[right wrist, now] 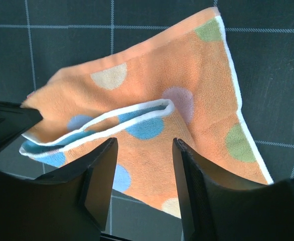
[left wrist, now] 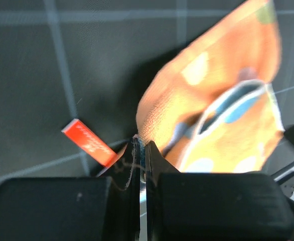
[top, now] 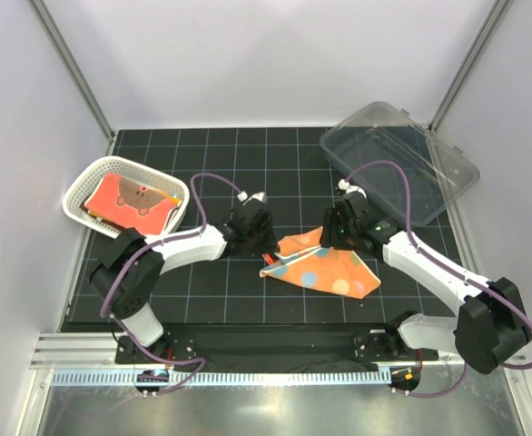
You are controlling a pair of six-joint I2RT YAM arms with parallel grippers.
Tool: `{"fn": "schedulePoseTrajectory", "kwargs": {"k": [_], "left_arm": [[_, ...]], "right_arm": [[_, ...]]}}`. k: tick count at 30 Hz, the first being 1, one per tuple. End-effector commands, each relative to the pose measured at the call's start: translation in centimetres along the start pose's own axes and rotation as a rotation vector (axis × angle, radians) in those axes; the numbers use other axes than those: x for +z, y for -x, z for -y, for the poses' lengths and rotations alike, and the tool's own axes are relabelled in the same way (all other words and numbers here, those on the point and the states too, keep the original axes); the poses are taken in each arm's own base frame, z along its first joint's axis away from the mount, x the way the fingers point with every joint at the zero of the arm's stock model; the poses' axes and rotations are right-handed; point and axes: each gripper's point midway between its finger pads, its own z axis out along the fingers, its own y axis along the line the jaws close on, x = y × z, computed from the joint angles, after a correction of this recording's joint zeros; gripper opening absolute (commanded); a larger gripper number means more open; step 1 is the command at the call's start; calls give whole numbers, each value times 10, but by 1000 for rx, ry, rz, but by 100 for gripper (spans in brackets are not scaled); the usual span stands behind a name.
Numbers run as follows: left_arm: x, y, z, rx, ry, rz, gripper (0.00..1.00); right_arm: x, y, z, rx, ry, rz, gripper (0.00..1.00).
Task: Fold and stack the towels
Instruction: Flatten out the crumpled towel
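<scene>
An orange towel (top: 325,269) with coloured spots and a white edge lies partly folded on the black gridded mat. My left gripper (top: 264,243) is shut on its left edge; in the left wrist view the cloth (left wrist: 222,100) is pinched between the closed fingertips (left wrist: 143,149), beside a small red label (left wrist: 87,143). My right gripper (top: 339,232) hovers open over the towel's upper part. In the right wrist view its fingers (right wrist: 102,170) straddle the spotted cloth (right wrist: 157,75) without closing on it. A red-orange towel (top: 132,200) lies in the white basket.
The white mesh basket (top: 77,193) stands at the mat's left edge. A clear plastic bin (top: 398,159) sits at the back right. Metal frame posts rise at both back corners, and a metal rail runs along the near edge.
</scene>
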Motion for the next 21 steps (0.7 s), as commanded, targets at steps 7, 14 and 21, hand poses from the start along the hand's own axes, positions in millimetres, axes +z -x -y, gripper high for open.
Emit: {"fn": "schedulePoseTrajectory", "kwargs": {"k": [7, 14, 21], "left_arm": [[-95, 119, 106, 421, -357, 241, 0], [-182, 198, 142, 377, -442, 299, 0], [-211, 162, 152, 426, -593, 223, 0]], "right_arm": [[-38, 106, -28, 21, 124, 239, 72], [-114, 157, -58, -7, 309, 411, 77], [-124, 140, -71, -80, 422, 404, 78]]}}
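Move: Pinched already in the left fingers is the towel's left end; the crumpled spread of the polka-dot towel centres about 13 cm to that hand's right, 2 cm back and 4 cm below. The white basket is some 35 cm to its left and 15 cm farther out. From the open right hand, the towel's middle lies about 5 cm back, 3 cm left and 8 cm down, and the clear bin about 19 cm ahead and 15 cm right. Whipping the towel upward by its pinched end, the left hand climbs fast, about 32 cm, swinging some 11 cm forward and then coming back a few, its fingers tipping up roughly 35 degrees while keeping their hold. The empty right hand rises too, nearly 20 cm and slightly forward, away from the table, its fingers opening wider and tilting up. ##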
